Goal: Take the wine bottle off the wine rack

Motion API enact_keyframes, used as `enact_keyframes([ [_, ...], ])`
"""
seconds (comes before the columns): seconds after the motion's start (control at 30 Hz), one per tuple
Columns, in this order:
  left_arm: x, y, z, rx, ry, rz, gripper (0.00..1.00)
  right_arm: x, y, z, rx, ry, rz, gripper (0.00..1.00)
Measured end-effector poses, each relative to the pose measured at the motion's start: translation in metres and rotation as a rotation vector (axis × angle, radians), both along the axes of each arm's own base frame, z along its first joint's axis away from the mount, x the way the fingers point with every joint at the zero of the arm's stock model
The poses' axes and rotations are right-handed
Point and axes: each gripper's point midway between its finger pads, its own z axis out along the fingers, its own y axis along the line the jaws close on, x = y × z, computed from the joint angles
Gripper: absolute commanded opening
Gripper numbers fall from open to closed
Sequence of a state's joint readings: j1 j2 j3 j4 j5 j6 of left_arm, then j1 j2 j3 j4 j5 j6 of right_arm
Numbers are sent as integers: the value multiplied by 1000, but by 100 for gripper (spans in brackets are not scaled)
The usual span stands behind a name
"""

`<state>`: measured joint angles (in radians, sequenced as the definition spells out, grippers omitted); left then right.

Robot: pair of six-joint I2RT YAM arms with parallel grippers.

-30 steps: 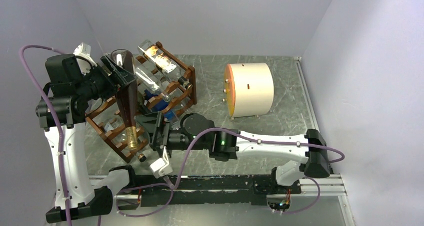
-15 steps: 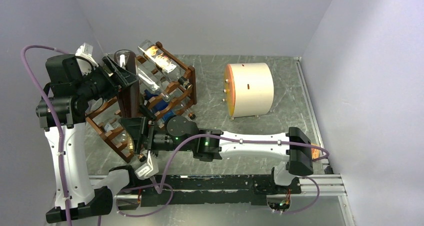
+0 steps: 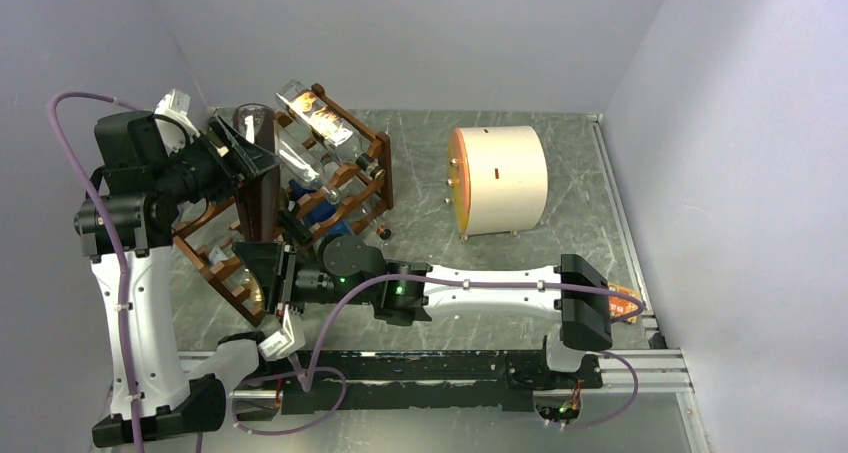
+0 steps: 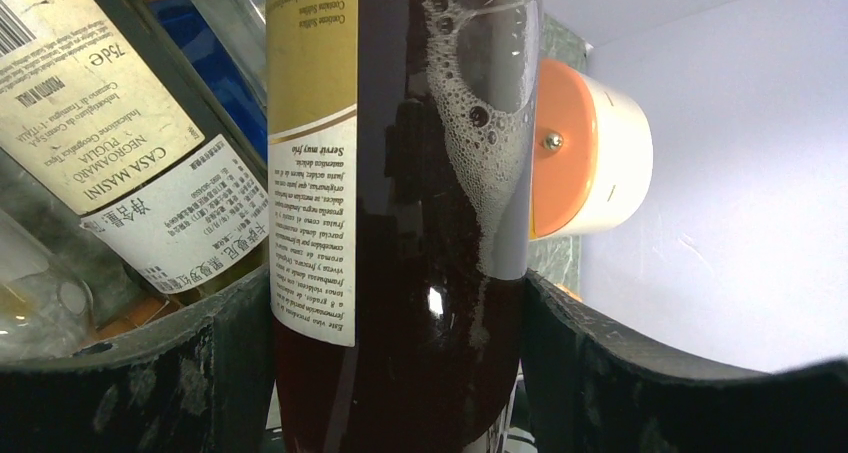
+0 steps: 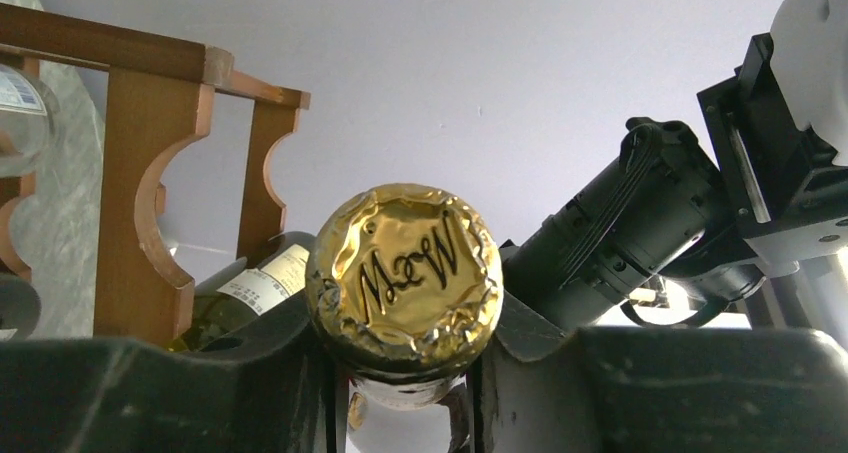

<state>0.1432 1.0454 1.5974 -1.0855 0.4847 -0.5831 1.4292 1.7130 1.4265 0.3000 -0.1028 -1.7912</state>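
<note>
A dark wine bottle (image 3: 258,188) with a gold-foil cap (image 5: 405,273) is held in the air above the left part of the reddish-brown wine rack (image 3: 355,183). My left gripper (image 3: 245,158) is shut on its body, and the dark glass (image 4: 420,273) fills the gap between both pads (image 4: 130,373). My right gripper (image 3: 262,285) is shut on the bottle's neck just under the cap, above the rack's front part. In the right wrist view the right gripper (image 5: 405,398) has its jaws pressed on either side of the neck, with the rack's scalloped rail (image 5: 140,173) to the left.
More bottles lie in the rack: a clear one (image 3: 315,113) on top, a blue one (image 3: 322,211) lower and a labelled green one (image 4: 110,143) beside the held bottle. A cream drum (image 3: 505,178) with an orange face stands to the right. Walls close in at left and back.
My right arm swung left to the bottle's neck and its jaws closed on it. The left gripper kept its hold on the bottle's body, and the bottle shifted only slightly.
</note>
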Motion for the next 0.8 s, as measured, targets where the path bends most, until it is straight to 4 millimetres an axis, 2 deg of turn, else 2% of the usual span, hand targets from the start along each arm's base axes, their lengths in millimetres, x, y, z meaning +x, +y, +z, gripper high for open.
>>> enact_keyframes([
  [0.1, 1, -1, 1, 1, -9, -7, 22, 1, 0, -1, -1, -8, -8, 0],
  [0.2, 1, -2, 3, -4, -18, -18, 44, 2, 0, 0, 0, -23, -27, 0],
  [0.47, 4, -10, 11, -32, -71, -58, 82, 5, -2, 4, -1, -76, -89, 0],
  [0.57, 5, -13, 13, -47, -87, -72, 100, 6, -3, 4, -3, -86, -111, 0],
  [0.8, 3, -22, 24, -90, -152, -117, 99, 7, -5, 4, -3, -77, -138, 0],
])
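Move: The wine bottle runs fore and aft above the rack. Its middle is about 4 cm back of the left hand, which already grips the body, and some 11 cm ahead of the right hand, already closed on the gold-capped neck. From the left hand, the green bottle lies level ahead, about 5 cm left and 12 cm below. The clear bottle is some 3 cm ahead, 4 cm right and 12 cm below. Left hand lifts and shifts right about 3 cm, then opens; right keeps the neck, turning some 10 degrees clockwise. ##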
